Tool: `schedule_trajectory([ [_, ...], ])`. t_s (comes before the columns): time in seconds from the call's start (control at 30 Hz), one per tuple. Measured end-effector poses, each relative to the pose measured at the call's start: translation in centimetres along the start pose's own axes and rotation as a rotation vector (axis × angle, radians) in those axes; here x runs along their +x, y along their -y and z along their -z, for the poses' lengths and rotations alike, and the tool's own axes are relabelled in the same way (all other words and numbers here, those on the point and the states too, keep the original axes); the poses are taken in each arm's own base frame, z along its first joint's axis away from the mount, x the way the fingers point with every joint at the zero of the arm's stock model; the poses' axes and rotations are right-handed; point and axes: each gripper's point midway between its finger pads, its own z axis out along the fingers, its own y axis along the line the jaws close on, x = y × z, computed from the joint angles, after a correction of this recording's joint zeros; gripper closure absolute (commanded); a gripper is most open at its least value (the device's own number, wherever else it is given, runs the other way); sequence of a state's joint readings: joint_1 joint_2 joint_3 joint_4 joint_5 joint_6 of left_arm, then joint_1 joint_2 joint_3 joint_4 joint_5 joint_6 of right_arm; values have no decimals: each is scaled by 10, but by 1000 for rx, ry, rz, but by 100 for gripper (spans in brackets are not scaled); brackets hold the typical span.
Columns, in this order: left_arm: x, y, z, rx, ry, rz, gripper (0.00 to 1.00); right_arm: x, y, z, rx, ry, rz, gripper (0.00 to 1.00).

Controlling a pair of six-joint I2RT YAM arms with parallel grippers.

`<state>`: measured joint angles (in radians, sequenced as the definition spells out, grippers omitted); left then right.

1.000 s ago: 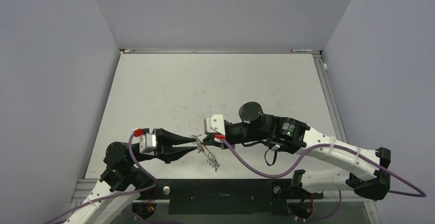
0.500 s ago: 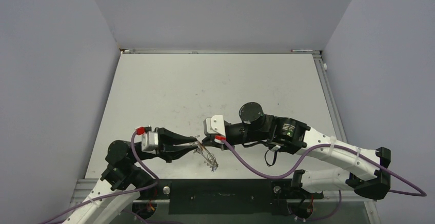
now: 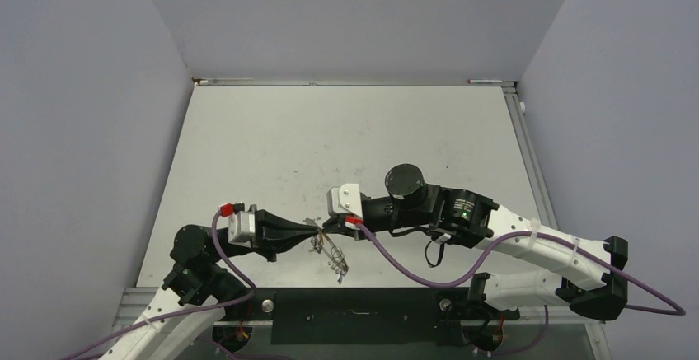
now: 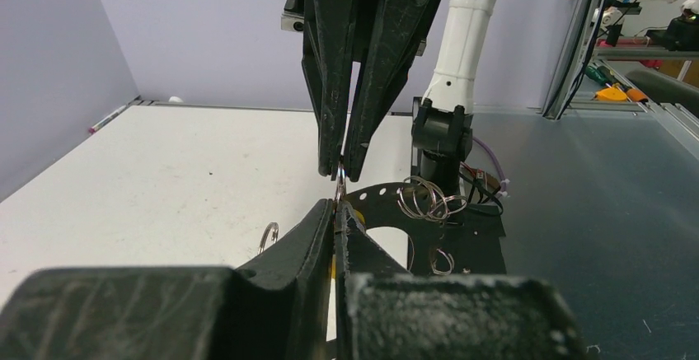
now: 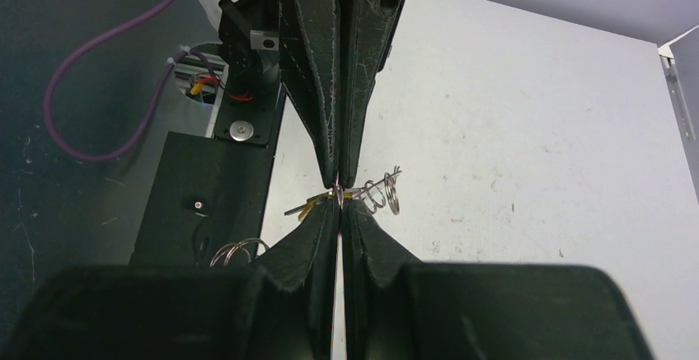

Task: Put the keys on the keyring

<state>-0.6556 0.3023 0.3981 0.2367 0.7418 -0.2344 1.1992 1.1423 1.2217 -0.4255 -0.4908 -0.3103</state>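
Over the near part of the table, my left gripper (image 3: 316,226) and right gripper (image 3: 326,226) meet tip to tip. Both are shut on the keyring (image 4: 340,182), a thin silvery wire pinched edge-on between the two pairs of tips; it shows again as the keyring (image 5: 338,193). A yellow-headed key (image 5: 307,208) sticks out sideways just under the tips. Several small silver loops (image 5: 385,192) hang beside it, and the dangling bunch (image 3: 333,256) trails toward the near edge. I see no blue-headed key.
The white table (image 3: 346,137) is walled by grey panels on the left, back and right. A black mounting plate (image 3: 354,304) runs along the near edge between the arm bases. A purple cable (image 3: 412,268) droops from the right wrist.
The left jaws have closed from a narrow gap onto the ring at the right gripper's tips. The hanging bunch has swung slightly left. The right arm has held still.
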Motion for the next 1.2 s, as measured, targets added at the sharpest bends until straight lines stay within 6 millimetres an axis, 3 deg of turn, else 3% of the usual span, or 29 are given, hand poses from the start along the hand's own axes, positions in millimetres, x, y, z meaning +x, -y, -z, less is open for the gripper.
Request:
schedule_trajectory([
  [0.97, -5, -2, 1, -20, 20, -16, 99, -12, 13, 6, 104, 84, -15, 95],
  [1.03, -5, -4, 1, -27, 19, -18, 88, -11, 13, 6, 108, 85, -16, 95],
  [1.13, -3, -7, 1, -43, 12, -21, 53, -9, 13, 8, 116, 82, -16, 95],
  [1.2, -1, -9, 2, -55, 6, -19, 44, -7, 13, 10, 124, 81, -16, 95],
])
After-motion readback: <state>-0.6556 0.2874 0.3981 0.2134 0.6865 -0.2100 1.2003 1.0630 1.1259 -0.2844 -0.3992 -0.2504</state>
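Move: The small wire ring is already between the two sets of fingertips: about 1 cm to the right of and 1 cm above the left hand, and about 1 cm to the left of and 1 cm below the right. The yellow-tagged key hangs some 3 cm below the left hand and 2 cm to its right. From that hand, the middle of the big flat keyring lies roughly 5 cm back, 3 cm right and 4 cm down. The small wire ring stays in the right fingers, which lift it about 1.5 cm and a little forward while tipping upward and turning clockwise, each about 5 degrees. The left fingers keep shut on its lower part, nearly still, and only at the end spread to nearly half open, letting go as that hand drifts about 1 cm forward. ##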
